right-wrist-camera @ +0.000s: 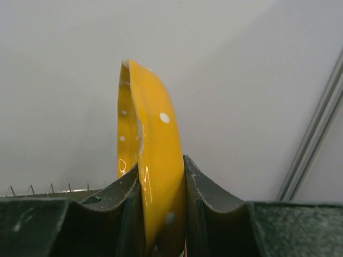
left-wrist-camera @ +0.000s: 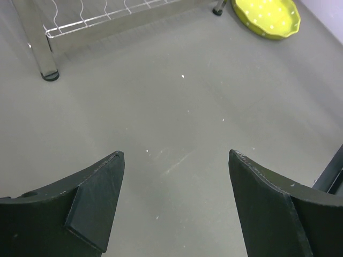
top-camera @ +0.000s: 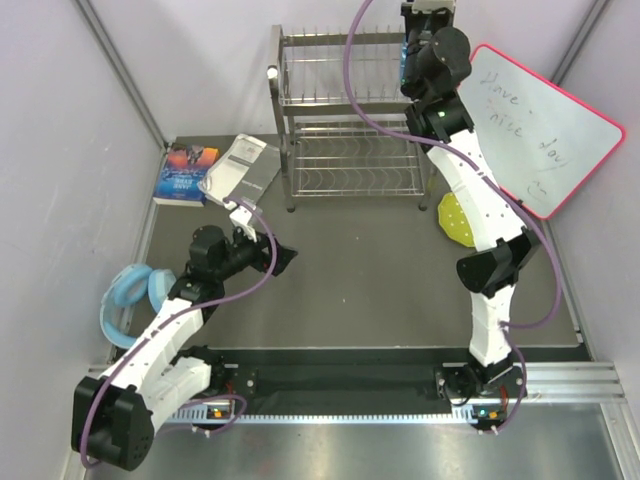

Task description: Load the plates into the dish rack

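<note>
An orange plate (right-wrist-camera: 150,139) with white dots stands on edge in my right gripper (right-wrist-camera: 161,166), whose jaws are shut on its rim. It hangs before the back wall, and the thin prongs (right-wrist-camera: 48,188) of the dish rack show low at the left. From above, the right arm reaches over the top right corner of the dish rack (top-camera: 350,110); the orange plate is hidden there. A yellow-green plate (top-camera: 455,220) (left-wrist-camera: 265,16) lies flat on the table right of the rack. My left gripper (top-camera: 283,258) (left-wrist-camera: 177,155) hangs open over bare table, holding nothing.
Light blue headphones (top-camera: 130,295) lie at the table's left edge beside the left arm. A book (top-camera: 187,172) and a white packet (top-camera: 240,170) sit left of the rack. A red-rimmed whiteboard (top-camera: 540,130) leans at the back right.
</note>
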Controlling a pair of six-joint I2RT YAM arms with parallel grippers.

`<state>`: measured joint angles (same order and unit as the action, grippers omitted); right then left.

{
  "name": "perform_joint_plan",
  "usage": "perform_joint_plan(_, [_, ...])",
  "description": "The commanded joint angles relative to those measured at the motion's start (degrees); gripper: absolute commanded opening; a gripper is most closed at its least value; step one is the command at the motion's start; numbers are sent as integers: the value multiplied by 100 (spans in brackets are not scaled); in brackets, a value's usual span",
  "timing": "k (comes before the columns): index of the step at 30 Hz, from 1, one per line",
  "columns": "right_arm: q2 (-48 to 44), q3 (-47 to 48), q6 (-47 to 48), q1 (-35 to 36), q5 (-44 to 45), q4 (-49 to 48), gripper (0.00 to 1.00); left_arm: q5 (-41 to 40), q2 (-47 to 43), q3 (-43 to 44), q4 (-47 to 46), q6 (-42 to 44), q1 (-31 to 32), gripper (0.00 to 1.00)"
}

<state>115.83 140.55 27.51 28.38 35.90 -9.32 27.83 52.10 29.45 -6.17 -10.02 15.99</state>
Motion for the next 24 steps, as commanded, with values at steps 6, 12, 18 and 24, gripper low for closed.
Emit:
perform_joint_plan(6, [-263, 306, -237, 27, -505, -281, 0, 204, 72, -45, -833, -290, -34, 83])
perform_joint_plan(12, [-61, 306, -237, 89, -452, -228, 0, 135, 187, -54, -806, -184, -34, 83])
perform_joint_plan(18, [106, 254, -237, 132, -259, -105, 0, 73, 266, -54, -824, -220, -34, 83])
perform_joint_plan(24, [203, 201, -158, 141, -92, -201, 0, -50, 266, -45, -736, -202, -34, 83])
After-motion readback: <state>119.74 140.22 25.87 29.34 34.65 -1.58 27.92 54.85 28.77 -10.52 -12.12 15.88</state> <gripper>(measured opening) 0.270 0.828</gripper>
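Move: Ahead of and below the right hand, which already holds the orange plate upright, the free slot on the rack's top tier lies about 7 cm forward, 4 cm left and 17 cm down. The blue plate stands at about the same depth and height, straight ahead to left-right, and the pink plate 4 cm to the right. From the left hand, that slot is about 31 cm forward, 30 cm right and 24 cm up. Lowering the orange plate towards the slot left of the blue plate, the right hand sinks about 6 cm while easing some 3 cm forward and as much left, faster towards the end. Its fingers keep their pinch on the plate's near edge as the wrist tips about 10 degrees downward. ##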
